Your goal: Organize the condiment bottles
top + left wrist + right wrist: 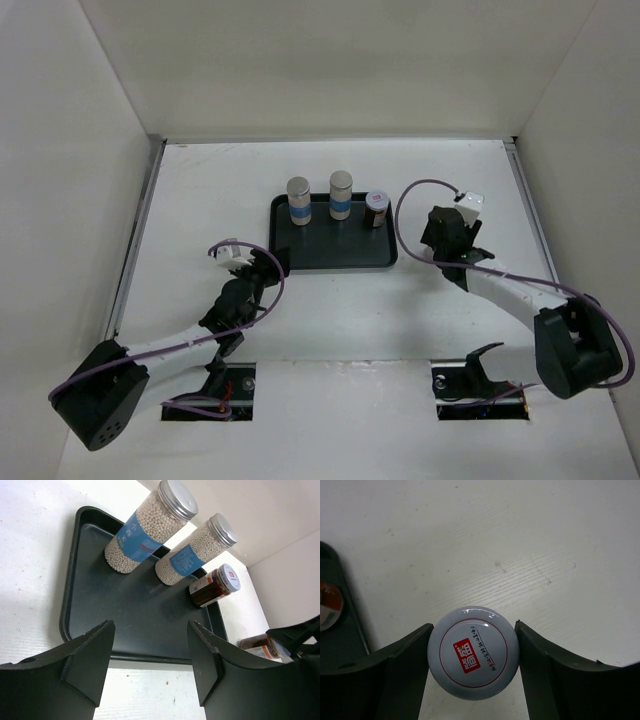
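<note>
Two tall pale bottles with blue bands and grey caps (298, 200) (341, 194) stand along the back of the flat black tray (333, 250). A short dark jar (376, 209) stands at its back right corner. In the left wrist view the same things show as the bottles (145, 530) (195, 552) and the jar (215, 585). My right gripper (447, 240) is to the right of the tray, shut on the second short jar's white lid (473, 652). That jar is hidden in the top view. My left gripper (268, 262) (150, 645) is open and empty at the tray's front left corner.
White walls enclose the table on the left, back and right. The held jar (257, 646) and the right gripper's dark fingers (295, 630) show at the right edge of the left wrist view. The tray's edge (345, 640) lies left of the held jar.
</note>
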You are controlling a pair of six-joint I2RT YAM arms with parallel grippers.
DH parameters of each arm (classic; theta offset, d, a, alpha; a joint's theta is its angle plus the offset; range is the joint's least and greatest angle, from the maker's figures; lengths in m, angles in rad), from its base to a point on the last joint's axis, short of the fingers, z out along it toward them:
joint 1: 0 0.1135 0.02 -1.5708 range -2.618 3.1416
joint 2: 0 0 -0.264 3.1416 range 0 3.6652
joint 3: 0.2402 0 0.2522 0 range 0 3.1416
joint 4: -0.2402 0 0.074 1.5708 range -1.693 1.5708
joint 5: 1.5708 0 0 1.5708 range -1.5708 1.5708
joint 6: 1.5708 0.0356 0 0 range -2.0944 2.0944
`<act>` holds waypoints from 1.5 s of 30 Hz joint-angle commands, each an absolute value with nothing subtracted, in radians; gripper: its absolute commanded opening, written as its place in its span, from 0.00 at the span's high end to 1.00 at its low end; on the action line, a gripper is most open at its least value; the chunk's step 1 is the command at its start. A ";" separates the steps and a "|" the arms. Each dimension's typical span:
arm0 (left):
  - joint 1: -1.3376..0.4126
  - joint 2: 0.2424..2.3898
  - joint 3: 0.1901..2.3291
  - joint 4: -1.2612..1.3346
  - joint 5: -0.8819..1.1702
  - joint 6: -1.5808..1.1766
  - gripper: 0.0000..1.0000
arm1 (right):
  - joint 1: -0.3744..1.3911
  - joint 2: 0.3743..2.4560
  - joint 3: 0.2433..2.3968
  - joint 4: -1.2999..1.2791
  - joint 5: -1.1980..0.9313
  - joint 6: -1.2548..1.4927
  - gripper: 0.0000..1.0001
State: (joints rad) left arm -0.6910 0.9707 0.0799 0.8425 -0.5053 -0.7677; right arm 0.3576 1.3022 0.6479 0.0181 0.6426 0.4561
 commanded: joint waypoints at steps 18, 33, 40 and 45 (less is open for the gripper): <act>-0.671 1.018 0.106 0.897 -0.506 -0.773 0.42 | 0.792 1.538 0.986 0.247 0.545 0.403 0.42; -0.624 1.075 0.129 0.897 -0.483 -0.775 0.36 | 0.797 1.467 0.934 0.308 0.575 0.365 0.00; -0.585 1.031 0.219 0.697 -0.474 -0.729 0.00 | 0.671 1.195 0.743 0.304 0.632 0.370 0.00; -0.562 0.948 0.314 0.464 -0.472 -0.739 0.00 | 0.598 1.131 0.634 0.324 0.667 0.426 0.00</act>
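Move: The right hand already grips the second jar. The spot for that jar in the tray's near-right part is about 23 cm to the left and 2 cm ahead, at nearly the present height. The jar already in the tray stands some 8 cm beyond that spot and 7 cm to its right; the nearer blue-label bottle is about 10 cm beyond it and 3 cm to its left. From the left hand the spot is about 10 cm ahead, 21 cm right and a little below. The right hand lifts the gripped jar about 7 cm and swings it some 23 cm left over the tray's right rim, turning some 30 degrees counter-clockwise, then lowers it in front of the jar already there, opens wide and backs off up and to the right, half-undoing the turn as the fingers tip upward. The empty left hand dips slightly, then eases forward and rises near the tray's near-left corner as its fingers spread fully open, touching nothing. ##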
